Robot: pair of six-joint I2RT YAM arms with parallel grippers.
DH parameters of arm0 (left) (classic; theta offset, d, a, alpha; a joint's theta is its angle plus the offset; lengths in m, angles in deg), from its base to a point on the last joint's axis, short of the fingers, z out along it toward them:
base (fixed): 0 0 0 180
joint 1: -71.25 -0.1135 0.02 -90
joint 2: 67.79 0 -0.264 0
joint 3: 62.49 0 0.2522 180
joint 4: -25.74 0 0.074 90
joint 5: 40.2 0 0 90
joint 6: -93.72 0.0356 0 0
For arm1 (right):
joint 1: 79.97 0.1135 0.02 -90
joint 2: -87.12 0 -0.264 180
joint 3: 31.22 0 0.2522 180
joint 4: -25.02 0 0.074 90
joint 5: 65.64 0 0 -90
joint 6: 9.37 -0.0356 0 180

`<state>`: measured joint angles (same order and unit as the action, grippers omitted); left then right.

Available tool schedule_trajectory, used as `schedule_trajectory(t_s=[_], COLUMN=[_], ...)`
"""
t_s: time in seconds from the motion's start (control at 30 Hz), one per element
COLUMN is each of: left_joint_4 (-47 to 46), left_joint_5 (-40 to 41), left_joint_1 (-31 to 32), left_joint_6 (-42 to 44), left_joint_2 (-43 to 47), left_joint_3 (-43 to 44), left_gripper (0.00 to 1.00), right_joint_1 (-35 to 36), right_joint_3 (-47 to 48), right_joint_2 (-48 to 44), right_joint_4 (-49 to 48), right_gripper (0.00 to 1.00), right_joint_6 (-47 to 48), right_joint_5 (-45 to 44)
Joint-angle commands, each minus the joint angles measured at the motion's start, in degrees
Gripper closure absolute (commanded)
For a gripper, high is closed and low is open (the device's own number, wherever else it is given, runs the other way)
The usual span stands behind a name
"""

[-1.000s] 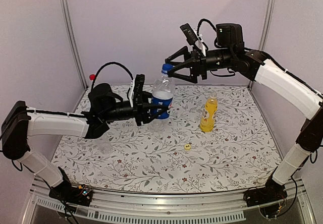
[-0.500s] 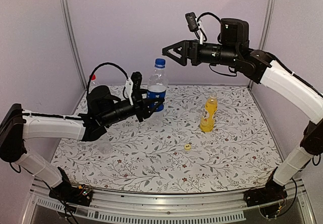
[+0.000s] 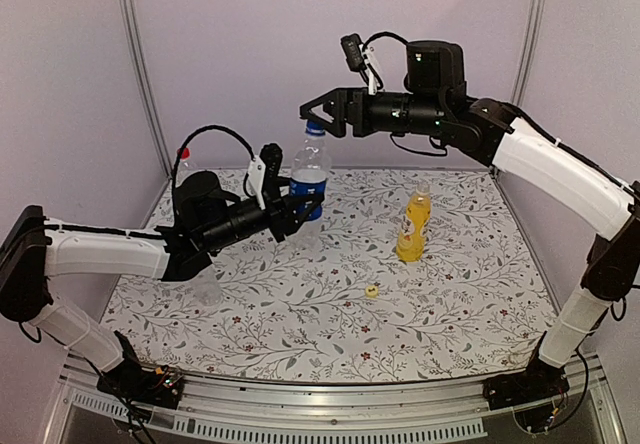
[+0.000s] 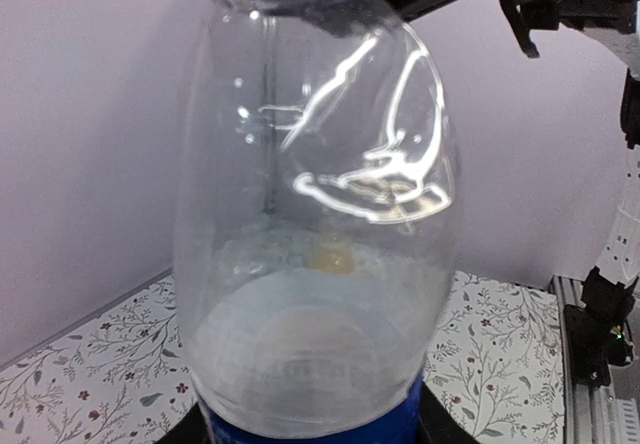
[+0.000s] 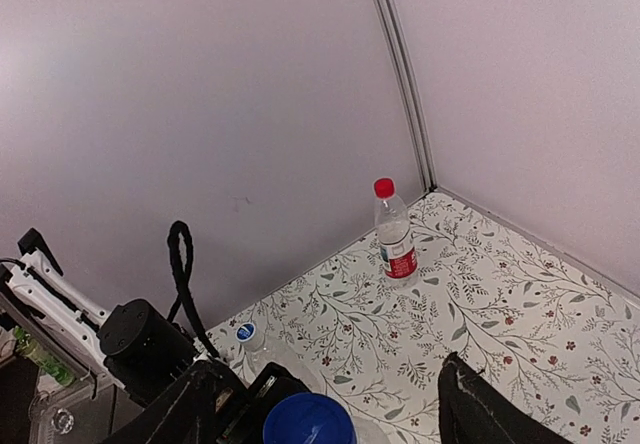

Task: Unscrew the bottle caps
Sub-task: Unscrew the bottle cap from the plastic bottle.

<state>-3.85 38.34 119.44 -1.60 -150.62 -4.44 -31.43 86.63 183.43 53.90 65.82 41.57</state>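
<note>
The clear bottle with the blue label point(image 3: 308, 179) is held upright above the table, and my left gripper point(image 3: 297, 204) is shut on its labelled lower part. In the left wrist view this bottle point(image 4: 315, 264) fills the frame. Its blue cap point(image 3: 316, 127) is on. My right gripper point(image 3: 318, 120) reaches in from the right, open, with one finger on each side of the cap point(image 5: 308, 422) and a gap showing. The yellow bottle point(image 3: 413, 226) stands capless at the right. The red-capped bottle point(image 5: 395, 234) stands in the far left corner. A plain clear bottle point(image 5: 250, 339) stands beneath my left arm.
A small yellow cap point(image 3: 371, 290) lies on the floral table cover point(image 3: 300, 334) in front of the yellow bottle. Walls close the back and both sides. A metal rail point(image 3: 300, 419) runs along the near edge.
My right gripper pulled up off the cap, then came back down and left, and its fingers now straddle it. My left gripper drew the bottle slightly left and more upright.
</note>
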Motion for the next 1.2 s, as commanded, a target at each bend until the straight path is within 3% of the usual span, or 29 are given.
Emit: schedule_trajectory(t_s=[0.0, 0.9, 1.07, 1.17], left_joint_4=[0.2, 0.6, -1.6, -3.9], left_joint_5=[0.7, 1.0, -5.9, -12.5], left_joint_1=[0.7, 0.8, 0.4, 0.2], left_joint_6=[0.9, 1.1, 1.1, 0.5], left_joint_2=[1.4, 1.8, 2.5, 2.5], left_joint_3=[0.0, -0.2, -0.7, -0.9], left_gripper=[0.57, 0.57, 0.57, 0.57], right_joint_1=[0.7, 1.2, 0.4, -0.2], right_joint_3=[1.9, 0.9, -1.2, -4.0], right_joint_2=[1.7, 1.3, -0.4, -2.6], right_joint_4=[1.1, 2.7, 2.0, 2.8], right_gripper=[0.28, 0.69, 0.79, 0.79], right_joint_6=[0.1, 2.6, 13.4, 23.3], right_joint_5=[-1.0, 0.2, 10.6, 19.8])
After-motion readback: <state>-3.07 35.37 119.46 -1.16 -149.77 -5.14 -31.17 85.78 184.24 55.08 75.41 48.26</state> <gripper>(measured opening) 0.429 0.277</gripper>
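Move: The blue cap of the Pepsi bottle sits nearly between the right hand's open fingers, about 1 cm to its left and 2 cm below. It stands some 12 cm above the left hand, which holds the bottle by its label, and roughly 2 cm ahead and 1 cm to the right. On the table, the yellow bottle is about 5 cm ahead, 21 cm right and 34 cm below the right hand; the yellow cap is 5 cm back, 13 cm right and 43 cm below. The right fingers close on the blue cap from either side and pinch it, after the hand has settled down over it by about 2 cm and edged 1 cm left. With the cap gripped, the right hand starts a counter-clockwise turn of roughly 10 degrees, drawing back some 2 cm; the left keeps its hold on the bottle and at the end follows back about 1 cm. ##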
